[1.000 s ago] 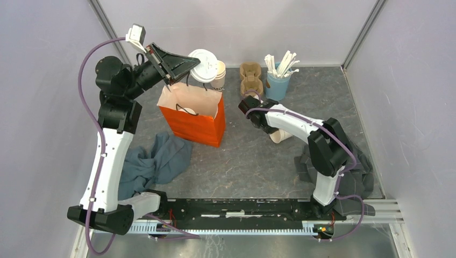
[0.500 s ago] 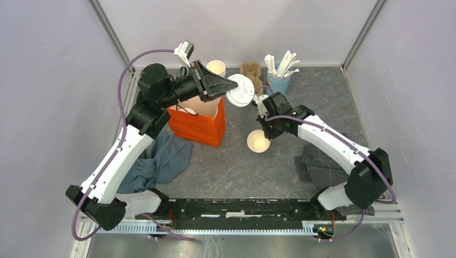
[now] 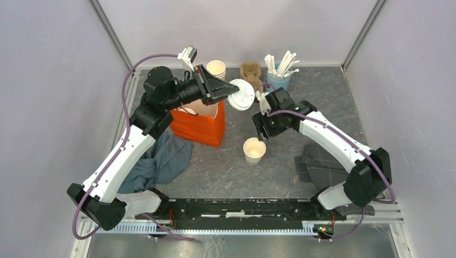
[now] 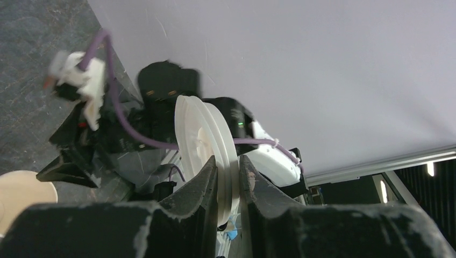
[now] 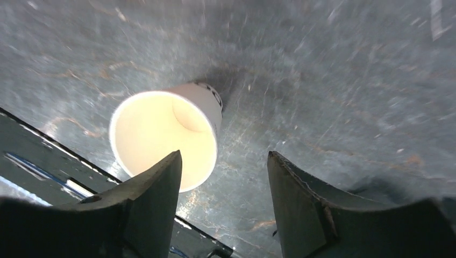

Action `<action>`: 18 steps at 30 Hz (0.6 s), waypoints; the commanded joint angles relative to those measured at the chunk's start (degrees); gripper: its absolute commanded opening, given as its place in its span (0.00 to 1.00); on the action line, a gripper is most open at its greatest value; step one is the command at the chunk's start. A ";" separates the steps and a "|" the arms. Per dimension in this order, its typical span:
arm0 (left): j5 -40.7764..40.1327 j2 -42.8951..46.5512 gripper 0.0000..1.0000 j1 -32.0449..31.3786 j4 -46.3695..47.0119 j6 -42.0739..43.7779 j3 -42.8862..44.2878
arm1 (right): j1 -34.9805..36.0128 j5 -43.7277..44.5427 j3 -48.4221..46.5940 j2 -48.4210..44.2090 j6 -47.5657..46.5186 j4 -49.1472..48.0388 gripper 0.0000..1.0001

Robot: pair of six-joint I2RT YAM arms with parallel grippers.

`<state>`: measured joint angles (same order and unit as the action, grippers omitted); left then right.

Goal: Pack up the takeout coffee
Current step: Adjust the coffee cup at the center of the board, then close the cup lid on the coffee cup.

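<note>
A lidless cream paper cup point(image 3: 254, 150) stands upright on the grey table, its open mouth up. In the right wrist view this cup point(image 5: 164, 137) sits just left of my right gripper point(image 5: 223, 156), which is open with only bare table between its fingers. From above, the right gripper point(image 3: 262, 133) hangs just behind the cup. My left gripper point(image 3: 228, 94) is shut on a white sip lid point(image 3: 241, 94), held in the air right of the orange paper bag point(image 3: 196, 122). The lid point(image 4: 207, 140) shows edge-on between the left fingers point(image 4: 200, 185). A capped takeout coffee is out of view.
A stack of lidless cups point(image 3: 216, 69), a brown pulp cup carrier point(image 3: 250, 74) and a blue cup of stirrers point(image 3: 278, 75) stand along the back. A blue-grey cloth point(image 3: 156, 161) lies left of the bag, a dark grey cloth point(image 3: 322, 164) under the right arm.
My right gripper has opened and let go of the cup, which now stands upright on the table. The left arm swung right from the cup stack with the lid in its grip.
</note>
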<state>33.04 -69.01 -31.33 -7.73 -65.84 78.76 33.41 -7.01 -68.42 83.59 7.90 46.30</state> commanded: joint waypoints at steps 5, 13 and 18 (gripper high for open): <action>-0.61 0.38 0.24 -0.02 -1.78 3.50 1.56 | -0.89 -2.77 -21.30 -8.15 -4.09 3.70 0.86; -2.77 0.74 0.24 1.45 -8.18 5.99 3.67 | -1.02 -5.41 -28.44 -12.16 -1.03 -2.93 0.98; -2.98 0.86 0.24 1.80 -8.51 5.73 3.74 | -0.97 -9.78 -29.14 -11.95 1.20 -5.38 0.98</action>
<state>30.94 -68.95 -29.95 -15.42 -63.20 80.12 32.32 -12.23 -96.53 70.65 6.81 44.64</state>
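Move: From the right hand, the lid in the left fingers is about 31 cm up, 8 cm to the left and 3 cm ahead. The just-released coffee cup stands about 3 cm back, 2 cm left and 8 cm below; the orange bag is about 22 cm left, 6 cm ahead and 4 cm lower. From the left hand, the lid's middle is some 3 cm right and 1 cm back, level with it. The right hand rises about 27 cm from the cup towards the lid, opening wide and tilting up some 40 degrees. ##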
